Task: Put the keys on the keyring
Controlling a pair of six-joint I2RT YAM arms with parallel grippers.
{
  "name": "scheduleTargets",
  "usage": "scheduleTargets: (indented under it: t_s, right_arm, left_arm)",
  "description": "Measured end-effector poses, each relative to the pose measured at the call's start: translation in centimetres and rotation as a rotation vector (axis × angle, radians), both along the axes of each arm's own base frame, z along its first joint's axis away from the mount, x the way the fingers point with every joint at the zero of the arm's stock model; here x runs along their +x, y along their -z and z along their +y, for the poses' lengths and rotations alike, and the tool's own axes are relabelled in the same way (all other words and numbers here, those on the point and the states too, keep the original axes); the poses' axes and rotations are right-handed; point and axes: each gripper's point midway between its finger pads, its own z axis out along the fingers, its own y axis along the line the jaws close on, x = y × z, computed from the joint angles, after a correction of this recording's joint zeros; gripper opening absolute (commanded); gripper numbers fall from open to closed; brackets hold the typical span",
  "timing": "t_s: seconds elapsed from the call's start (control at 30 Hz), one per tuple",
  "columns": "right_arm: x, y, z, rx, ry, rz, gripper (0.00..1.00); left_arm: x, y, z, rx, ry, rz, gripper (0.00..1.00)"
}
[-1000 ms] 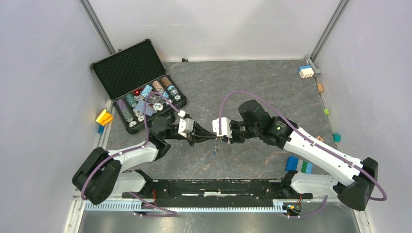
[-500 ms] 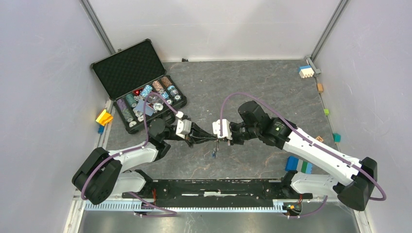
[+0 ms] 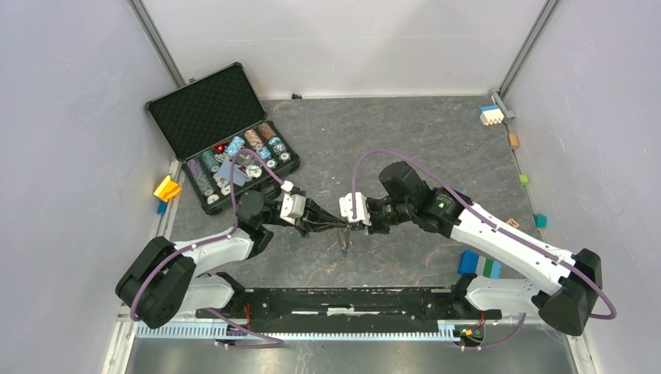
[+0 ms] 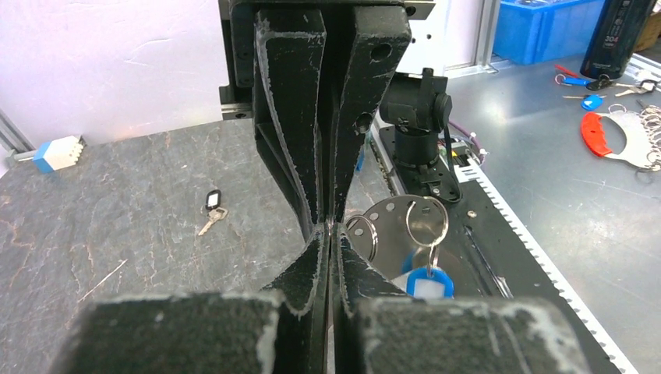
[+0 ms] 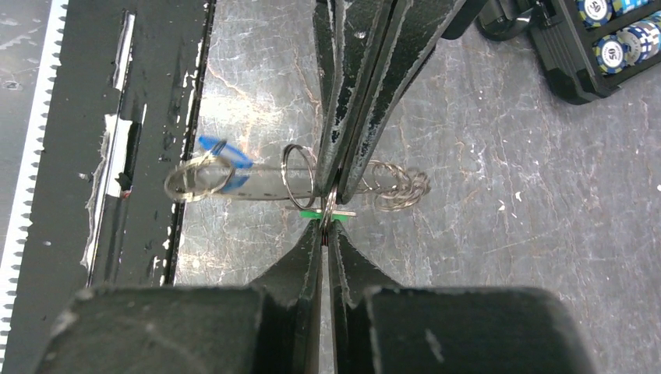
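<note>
My left gripper (image 3: 327, 222) and right gripper (image 3: 352, 224) meet tip to tip above the middle of the table. The left gripper (image 4: 331, 231) is shut on the keyring (image 5: 261, 184), a flat metal plate with holes and small rings through them. The blue-tagged key (image 4: 427, 282) (image 3: 344, 246) hangs from the keyring on its small ring and dangles below the grippers. The right gripper (image 5: 326, 226) is shut on the small ring of the green-tagged key (image 5: 310, 213), right against the keyring. A black-tagged key (image 4: 212, 209) lies loose on the table.
An open case of poker chips (image 3: 222, 136) stands at the back left. Blue and green blocks (image 3: 479, 265) lie near the right arm's base, a yellow one (image 3: 166, 187) at the left edge. A black rail (image 3: 343, 300) runs along the near edge.
The right jaws have closed onto the green key's ring. Both grippers drifted slightly left, and the hanging blue key swung a little beneath them.
</note>
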Motion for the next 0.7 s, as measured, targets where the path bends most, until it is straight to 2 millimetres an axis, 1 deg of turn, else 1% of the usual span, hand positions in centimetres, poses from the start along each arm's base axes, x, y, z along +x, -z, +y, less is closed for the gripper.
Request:
scheduleTargets:
  t_s: [0.13, 0.27, 0.33, 0.5, 0.6, 0.7]
  right_arm:
    - [-0.3, 0.1, 0.2, 0.003, -0.029, 0.004, 0.09]
    - [-0.6, 0.2, 0.3, 0.007, -0.056, 0.004, 0.12]
    - [-0.8, 0.3, 0.4, 0.008, -0.072, 0.008, 0.15]
    - [-0.9, 0.7, 0.6, 0.001, -0.092, 0.017, 0.29]
    - [-0.9, 0.5, 0.6, 0.005, -0.094, 0.006, 0.33]
    - [-0.9, -0.3, 0.4, 0.027, -0.092, -0.018, 0.34]
  left_arm:
    - [-0.4, 0.0, 0.1, 0.003, 0.023, -0.009, 0.02]
    - [-0.8, 0.0, 0.1, 0.004, 0.042, -0.020, 0.02]
    - [-1.0, 0.1, 0.2, 0.006, 0.053, -0.024, 0.02]
    - [-1.3, 0.1, 0.2, 0.009, 0.070, -0.030, 0.02]
    - [-1.4, 0.3, 0.3, 0.012, 0.076, -0.029, 0.02]
    - [-1.5, 0.4, 0.3, 0.012, 0.077, -0.028, 0.02]
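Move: The small ring is already pinched in the right fingertips and practically at the right hand point; from the left hand, shut right beside it on the keyring, it lies about 1 cm to the right. Counting from the right hand, the blue tag on its ring hangs roughly 5 cm back and 2 cm below, and the bunch of loose rings is some 4 cm ahead. The green tag is about 4 cm under the fingertips. The small ring between the two hands is first carried back about 1 cm and slightly left and down in the right fingers, while the left hand, keeping its shut grip on the keyring, goes back with it some 1.5 cm. The right fingers then spread and let go of the ring, the hand rising about 1 cm as they open. ##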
